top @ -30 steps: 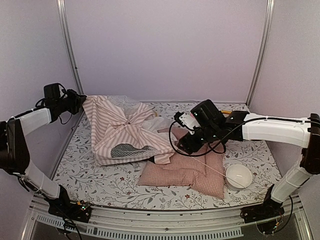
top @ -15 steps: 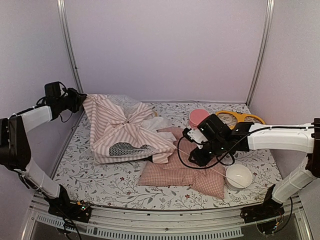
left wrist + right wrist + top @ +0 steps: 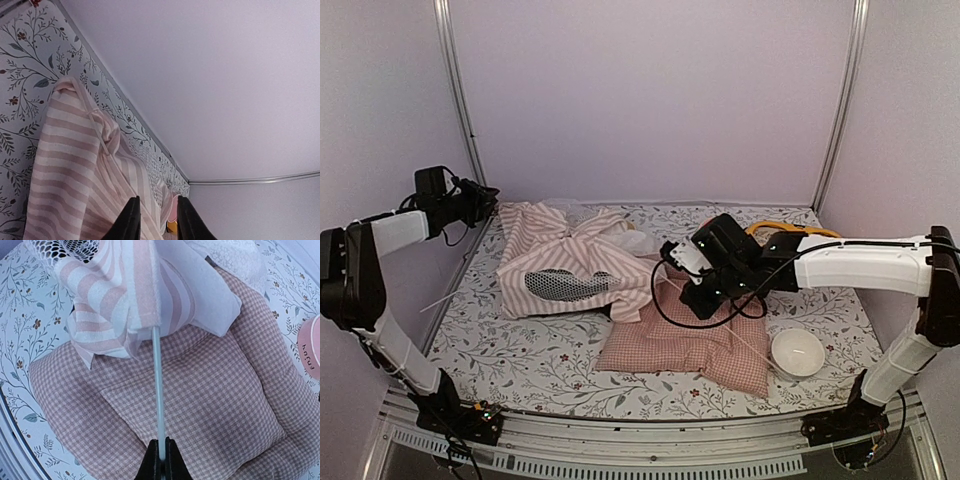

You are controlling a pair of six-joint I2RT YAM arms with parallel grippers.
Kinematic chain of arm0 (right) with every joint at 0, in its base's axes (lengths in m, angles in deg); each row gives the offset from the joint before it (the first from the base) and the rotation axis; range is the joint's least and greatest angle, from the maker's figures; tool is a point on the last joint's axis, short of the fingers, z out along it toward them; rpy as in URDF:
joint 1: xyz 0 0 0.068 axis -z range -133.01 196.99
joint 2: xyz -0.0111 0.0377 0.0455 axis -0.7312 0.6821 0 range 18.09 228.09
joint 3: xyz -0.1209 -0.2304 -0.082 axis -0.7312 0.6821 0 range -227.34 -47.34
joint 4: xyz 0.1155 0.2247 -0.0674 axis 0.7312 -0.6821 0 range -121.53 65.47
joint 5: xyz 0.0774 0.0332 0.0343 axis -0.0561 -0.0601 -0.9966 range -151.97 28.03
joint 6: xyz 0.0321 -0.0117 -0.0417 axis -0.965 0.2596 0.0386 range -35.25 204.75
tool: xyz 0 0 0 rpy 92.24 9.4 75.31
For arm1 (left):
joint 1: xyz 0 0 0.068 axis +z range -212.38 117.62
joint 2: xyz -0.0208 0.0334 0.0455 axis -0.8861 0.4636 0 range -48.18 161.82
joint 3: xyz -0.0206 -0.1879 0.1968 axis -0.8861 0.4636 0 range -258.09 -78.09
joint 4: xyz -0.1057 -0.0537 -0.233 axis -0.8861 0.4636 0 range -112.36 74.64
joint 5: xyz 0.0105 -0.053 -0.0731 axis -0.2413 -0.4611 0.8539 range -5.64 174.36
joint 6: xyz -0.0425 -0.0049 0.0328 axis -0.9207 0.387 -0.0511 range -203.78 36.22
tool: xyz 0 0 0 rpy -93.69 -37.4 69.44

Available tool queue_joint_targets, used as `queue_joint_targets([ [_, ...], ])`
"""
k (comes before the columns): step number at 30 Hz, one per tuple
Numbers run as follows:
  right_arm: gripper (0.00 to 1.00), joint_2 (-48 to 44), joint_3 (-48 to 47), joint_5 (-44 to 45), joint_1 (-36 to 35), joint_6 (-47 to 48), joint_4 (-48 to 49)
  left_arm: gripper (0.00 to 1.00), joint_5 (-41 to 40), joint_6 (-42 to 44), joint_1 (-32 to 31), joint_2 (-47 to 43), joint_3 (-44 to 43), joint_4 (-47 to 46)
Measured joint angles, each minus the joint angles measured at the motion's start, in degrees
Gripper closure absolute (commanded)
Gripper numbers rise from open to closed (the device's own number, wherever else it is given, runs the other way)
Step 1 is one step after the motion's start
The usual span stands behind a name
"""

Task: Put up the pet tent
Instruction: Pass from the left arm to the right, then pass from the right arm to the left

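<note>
The pet tent lies collapsed on the patterned table, pink-and-white striped, with its oval black mesh window facing up. My left gripper hangs at the tent's back-left corner. In the left wrist view it is open, with striped fabric beyond the fingers and nothing between them. My right gripper is over the pink checked cushion. It is shut on a thin white pole that runs into the tent's striped hem.
A white bowl sits right of the cushion. A yellow object lies behind the right arm. A pink round item shows at the right wrist view's edge. Another pole end sticks out left of the tent. Side walls stand close.
My left gripper has opened and let go of the tent, which dropped flat. My right gripper stayed over the cushion and shut on the white pole.
</note>
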Motion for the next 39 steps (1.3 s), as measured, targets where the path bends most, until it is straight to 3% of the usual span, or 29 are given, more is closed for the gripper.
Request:
queue_joint_targets([
  [7, 1.0, 0.8, -1.1, 1.3, -0.2, -0.7, 1.1, 0.49, 1.7, 4.5, -0.2, 3.0, -4.0, 2.4],
  [15, 1.0, 3.9, -4.4, 2.1, -0.2, -1.2, 1.1, 0.44, 1.2, 12.2, -3.2, 3.3, -11.1, 6.4],
  [21, 1.0, 5.8, -7.2, 2.4, -0.2, -1.4, 1.1, 0.46, -2.1, 18.0, -10.7, -0.2, -11.2, 11.1],
  [28, 1.0, 8.4, -9.9, 2.6, -0.2, -1.6, 1.0, 0.47, -6.9, 20.1, -24.8, -8.1, -1.6, 11.5],
  [33, 1.0, 9.6, -11.7, 2.4, -0.2, -2.0, 1.0, 0.42, -9.5, 20.7, -33.9, -8.2, 5.2, 10.5],
  [39, 1.0, 11.1, -12.2, 2.1, -0.2, -2.0, 1.1, 0.42, -9.8, 18.3, -38.6, -5.1, 6.4, 6.8],
])
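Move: The mouth of the striped tent's pole sleeve lies some 16 cm back and 39 cm to the right of the left hand, about 13 cm below; the tent's mesh panel is nearer, roughly 18 cm back, 17 cm right and 17 cm down. From the right hand, which holds the pole, that mouth is about 8 cm ahead, 9 cm left and slightly lower. The middle of the gingham cushion is about 10 cm straight below the right hand; the white bowl lies 8 cm back and 21 cm right. Rightward and back over the tent the empty left hand swings, some 26 cm across after a small rise, then sinks towards the sleeve mouth, fingers opening wider and wrist turning about 35 degrees clockwise while its left side tips up. Slowly forward and left, the right hand keeps its pinch on the pole and carries it about 6 cm towards the tent. ##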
